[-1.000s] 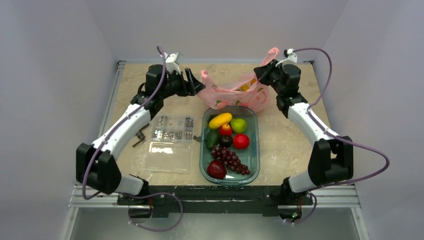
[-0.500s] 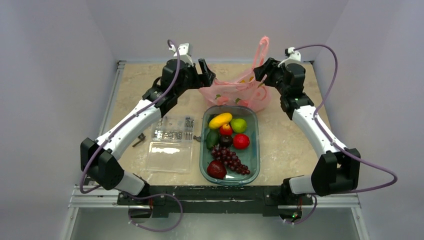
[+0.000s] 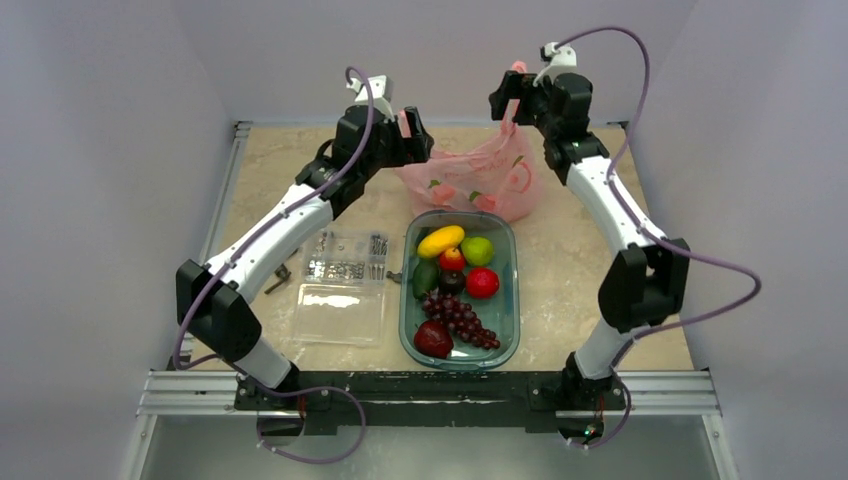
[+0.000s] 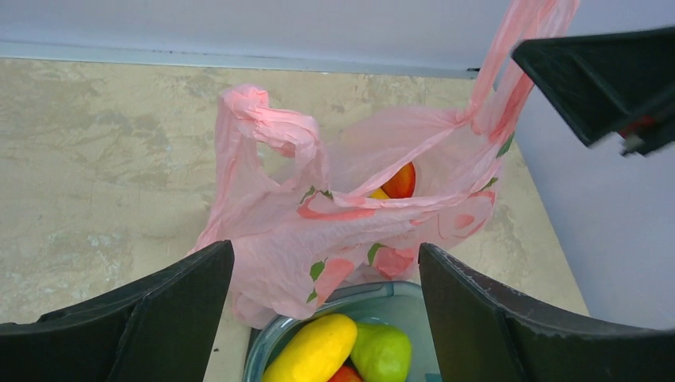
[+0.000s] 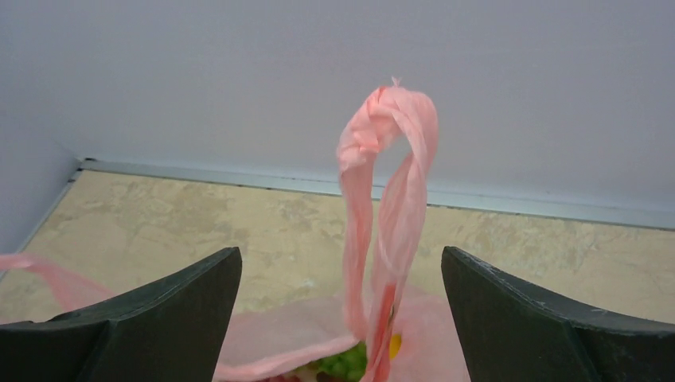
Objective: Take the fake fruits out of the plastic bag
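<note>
The pink plastic bag [image 3: 470, 182] sits on the table behind the tray, with fruits inside. In the left wrist view the bag [image 4: 318, 239] shows an orange-red fruit [image 4: 402, 181] and a bit of yellow through its mouth. In the right wrist view one handle loop [image 5: 390, 159] stands upright, with green grapes [image 5: 350, 364] below it. My left gripper [image 3: 412, 135] [image 4: 325, 251] is open and empty at the bag's left side. My right gripper [image 3: 500, 100] [image 5: 341, 253] is open, its jaws on either side of the loop and apart from it.
A green tray [image 3: 506, 330] in front of the bag holds a yellow oval fruit [image 3: 441, 241], a green apple [image 3: 477, 250], dark purple grapes [image 3: 460, 318] and other fruits. A clear box of screws [image 3: 345, 258] and its lid [image 3: 340, 310] lie to the left.
Both arms have risen and reached farther back. The left gripper has moved right towards the bag. The bag's right handle loop now stands upright by the right gripper.
</note>
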Robot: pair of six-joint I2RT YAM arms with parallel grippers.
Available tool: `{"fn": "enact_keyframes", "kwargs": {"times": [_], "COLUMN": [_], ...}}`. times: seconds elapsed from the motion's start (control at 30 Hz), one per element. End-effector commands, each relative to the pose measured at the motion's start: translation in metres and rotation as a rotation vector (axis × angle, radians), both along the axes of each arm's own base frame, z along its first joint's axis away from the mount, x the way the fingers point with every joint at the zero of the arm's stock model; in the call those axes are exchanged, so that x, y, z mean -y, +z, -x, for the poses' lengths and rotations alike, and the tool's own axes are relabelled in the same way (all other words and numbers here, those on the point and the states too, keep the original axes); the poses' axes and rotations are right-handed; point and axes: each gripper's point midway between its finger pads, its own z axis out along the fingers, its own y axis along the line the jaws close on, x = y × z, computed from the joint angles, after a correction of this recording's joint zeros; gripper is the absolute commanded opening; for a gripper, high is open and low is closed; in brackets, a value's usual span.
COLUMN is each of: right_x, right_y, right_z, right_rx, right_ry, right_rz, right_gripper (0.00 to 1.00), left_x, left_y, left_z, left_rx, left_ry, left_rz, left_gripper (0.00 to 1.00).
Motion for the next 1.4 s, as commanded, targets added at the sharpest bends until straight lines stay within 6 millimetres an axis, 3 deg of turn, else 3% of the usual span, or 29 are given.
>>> {"fn": "enact_keyframes", "kwargs": {"times": [0.0,0.13,0.33,0.47,0.53,0.57,0.7,0.8,0.93,1.03,1.1,1.2,1.27,1.3,1.37], "right_x": [0.008,0.01,-0.005,-0.013,-0.017,-0.019,-0.024,-0.03,-0.025,-0.026,-0.027,-0.031,-0.03,-0.031,-0.036], "right_y": [-0.001,0.001,0.001,0.008,0.014,0.018,0.038,0.074,0.124,0.154,0.163,0.161,0.143,0.12,0.105], "right_z": [-0.042,-0.061,-0.062,-0.059,-0.06,-0.063,-0.079,-0.09,-0.105,-0.11,-0.11,-0.106,-0.104,-0.104,-0.087], "right_rx": [-0.027,-0.017,0.001,0.021,0.04,0.052,0.083,0.165,0.302,0.397,0.435,0.438,0.382,0.33,0.292], "right_ry": [-0.075,-0.104,-0.037,-0.016,-0.012,-0.011,-0.02,-0.014,-0.051,-0.043,-0.038,-0.015,-0.022,-0.021,0.016], "right_rz": [0.078,0.084,0.059,0.031,0.017,0.009,-0.039,-0.116,-0.178,-0.224,-0.247,-0.258,-0.254,-0.245,-0.24], "right_gripper": [0.99,0.99,0.83,0.75,0.68,0.61,0.16,0.03,0.0,0.0,0.0,0.0,0.0,0.0,0.09], "left_x": [-0.011,-0.021,-0.037,-0.022,-0.011,-0.005,0.009,-0.003,-0.037,-0.055,-0.06,-0.061,-0.057,-0.055,-0.05], "left_y": [0.034,0.042,0.035,0.034,0.032,0.031,0.043,0.073,0.142,0.186,0.195,0.183,0.165,0.153,0.12], "left_z": [-0.004,-0.012,-0.051,-0.077,-0.086,-0.089,-0.101,-0.117,-0.133,-0.127,-0.121,-0.109,-0.099,-0.094,-0.08], "left_rx": [0.056,0.069,0.029,0.029,0.024,0.025,0.084,0.154,0.3,0.396,0.413,0.388,0.342,0.312,0.227], "left_ry": [0.054,0.099,0.209,0.162,0.106,0.074,-0.034,-0.069,-0.099,-0.122,-0.14,-0.164,-0.195,-0.211,-0.238], "left_rz": [-0.014,-0.073,-0.029,0.017,0.03,0.046,0.102,0.124,0.181,0.197,0.205,0.192,0.189,0.192,0.207], "left_gripper": [0.86,0.86,0.88,0.87,0.77,0.66,0.04,0.0,0.0,0.0,0.0,0.0,0.0,0.0,0.0]}}
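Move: The left bag handle stands about 9 cm ahead of the left hand, neither left nor right of it and 2 cm lower. The bag's body is some 7 cm ahead, 11 cm right and 24 cm below that hand; the tray lies 19 cm back, 9 cm right and 27 cm down. The right handle is about 7 cm ahead of the right hand, in line with it and 3 cm lower, while the bag's body is 4 cm back, 6 cm left and 26 cm down. With open fingers around the two upright bag handles, the right hand reaches about 7 cm forward while sinking 5 cm, the left rises slightly and then goes some 10 cm forward, and each closes fully to pinch its own handle. Both then haul the bag up and farther forward, about 15 cm higher, the left also drawing some 7 cm out to its left to stretch the mouth, fingers tilting up by roughly 20 degrees, before the left eases a few centimetres back and the right starts to dip. ##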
